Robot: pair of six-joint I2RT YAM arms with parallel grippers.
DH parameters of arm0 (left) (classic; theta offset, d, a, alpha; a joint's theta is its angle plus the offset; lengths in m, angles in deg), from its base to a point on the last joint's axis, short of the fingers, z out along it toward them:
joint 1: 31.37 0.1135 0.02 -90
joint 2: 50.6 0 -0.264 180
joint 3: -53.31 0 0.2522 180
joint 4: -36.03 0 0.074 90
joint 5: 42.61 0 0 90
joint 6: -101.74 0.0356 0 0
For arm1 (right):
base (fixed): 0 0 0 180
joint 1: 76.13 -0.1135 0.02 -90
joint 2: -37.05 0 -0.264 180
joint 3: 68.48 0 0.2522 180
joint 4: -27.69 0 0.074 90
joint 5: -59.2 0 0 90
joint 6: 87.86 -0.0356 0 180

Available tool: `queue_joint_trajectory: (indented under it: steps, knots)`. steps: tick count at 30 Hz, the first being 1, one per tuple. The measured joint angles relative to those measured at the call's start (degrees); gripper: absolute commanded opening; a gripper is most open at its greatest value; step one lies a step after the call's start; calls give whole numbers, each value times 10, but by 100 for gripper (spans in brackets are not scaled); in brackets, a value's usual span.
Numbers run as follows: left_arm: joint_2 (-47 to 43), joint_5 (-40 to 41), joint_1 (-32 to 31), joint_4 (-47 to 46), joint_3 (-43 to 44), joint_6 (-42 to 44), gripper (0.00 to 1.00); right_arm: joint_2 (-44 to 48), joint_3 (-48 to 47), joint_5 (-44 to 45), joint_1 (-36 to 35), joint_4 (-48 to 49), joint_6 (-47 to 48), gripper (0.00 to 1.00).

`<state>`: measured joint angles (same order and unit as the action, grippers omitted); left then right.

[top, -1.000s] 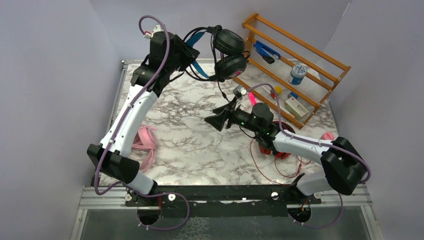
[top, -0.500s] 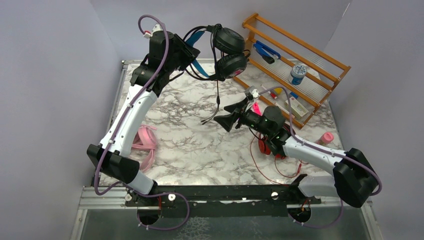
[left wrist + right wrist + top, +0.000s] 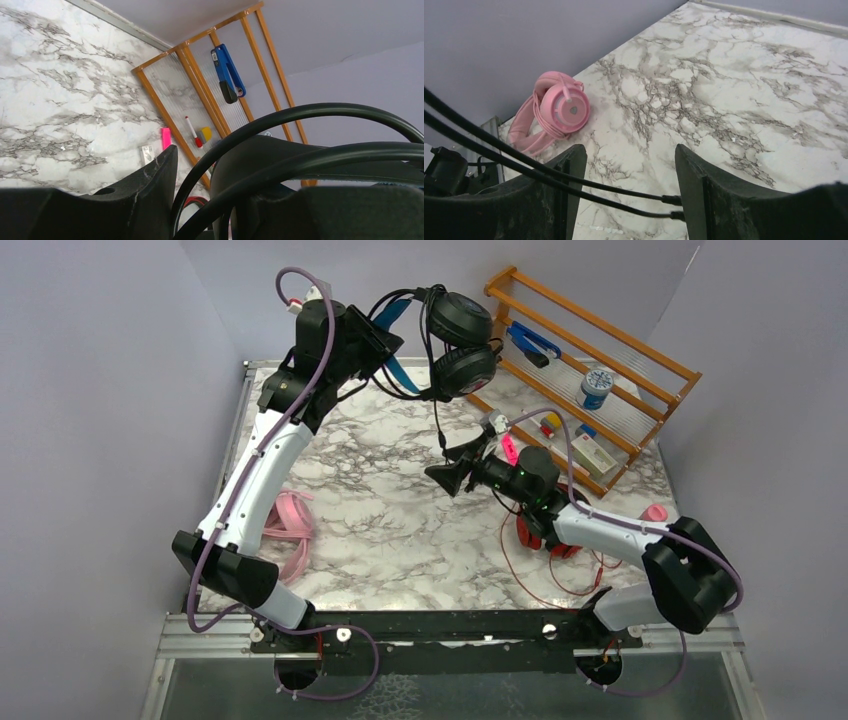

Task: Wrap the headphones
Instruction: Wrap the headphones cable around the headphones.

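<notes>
My left gripper (image 3: pixel 383 343) is raised at the back of the table, shut on the blue headband of the black headphones (image 3: pixel 462 342). In the left wrist view their black band (image 3: pixel 300 120) arcs close in front of the gripper (image 3: pixel 210 175). Their thin cable (image 3: pixel 438 425) hangs down to my right gripper (image 3: pixel 450 473). That gripper (image 3: pixel 629 150) is open, and two black cable strands (image 3: pixel 614 192) cross between its fingers, their ends at the right finger. The pink headphones (image 3: pixel 290 525) (image 3: pixel 556 107) lie at the left edge. The red headphones (image 3: pixel 535 535) lie partly under my right arm, their red cable (image 3: pixel 520 578) loose.
A wooden rack (image 3: pixel 640 350) (image 3: pixel 200 85) leans at the back right, holding a blue stapler (image 3: pixel 227 75), a blue tin (image 3: pixel 597 387) and small items. A pink cup (image 3: pixel 654 513) stands by the right wall. Walls close in on three sides.
My right gripper swung right, then back left and slightly up. The cable end, hanging free half a second ago, now lies between its fingers. The left arm has barely moved.
</notes>
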<state>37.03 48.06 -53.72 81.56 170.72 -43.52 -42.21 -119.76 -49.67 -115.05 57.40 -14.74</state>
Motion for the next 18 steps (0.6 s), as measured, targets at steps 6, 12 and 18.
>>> queue_joint_trajectory:
  steps: [6,12,18]
  knots:
    - [0,-6,0,0,0,-1,0,-14,-16,-10,4,19,5,57]
    - [0,-17,0,-1,0,-2,0,-40,-31,-32,5,43,0,38]
    - [0,-33,0,-9,0,4,0,-53,-42,-56,14,49,-3,1]
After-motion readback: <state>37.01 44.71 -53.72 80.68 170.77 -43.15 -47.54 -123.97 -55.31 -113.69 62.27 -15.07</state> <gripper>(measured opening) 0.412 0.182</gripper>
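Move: The doubled black headphones cable hangs between my open right fingers, only a centimetre or so ahead, left and above the hand point. The headphones' ear cups hang some 12 cm ahead of that hand, 2 cm to its right and 15 cm above; a pink strip lies about 8 cm ahead, 16 cm right and 21 cm below. From my left hand, which grips the headband, the cable is roughly 11 cm back, 7 cm right and 18 cm lower. I ease my right hand left, up and a little forward, about 2.5 cm in all, bringing the fingertips up to the hanging cable. Meanwhile the fingers go from wide open to nearly shut, pinching the two strands between their tips just above the plugs. My left hand keeps its grip on the headband, holding the headphones up. ##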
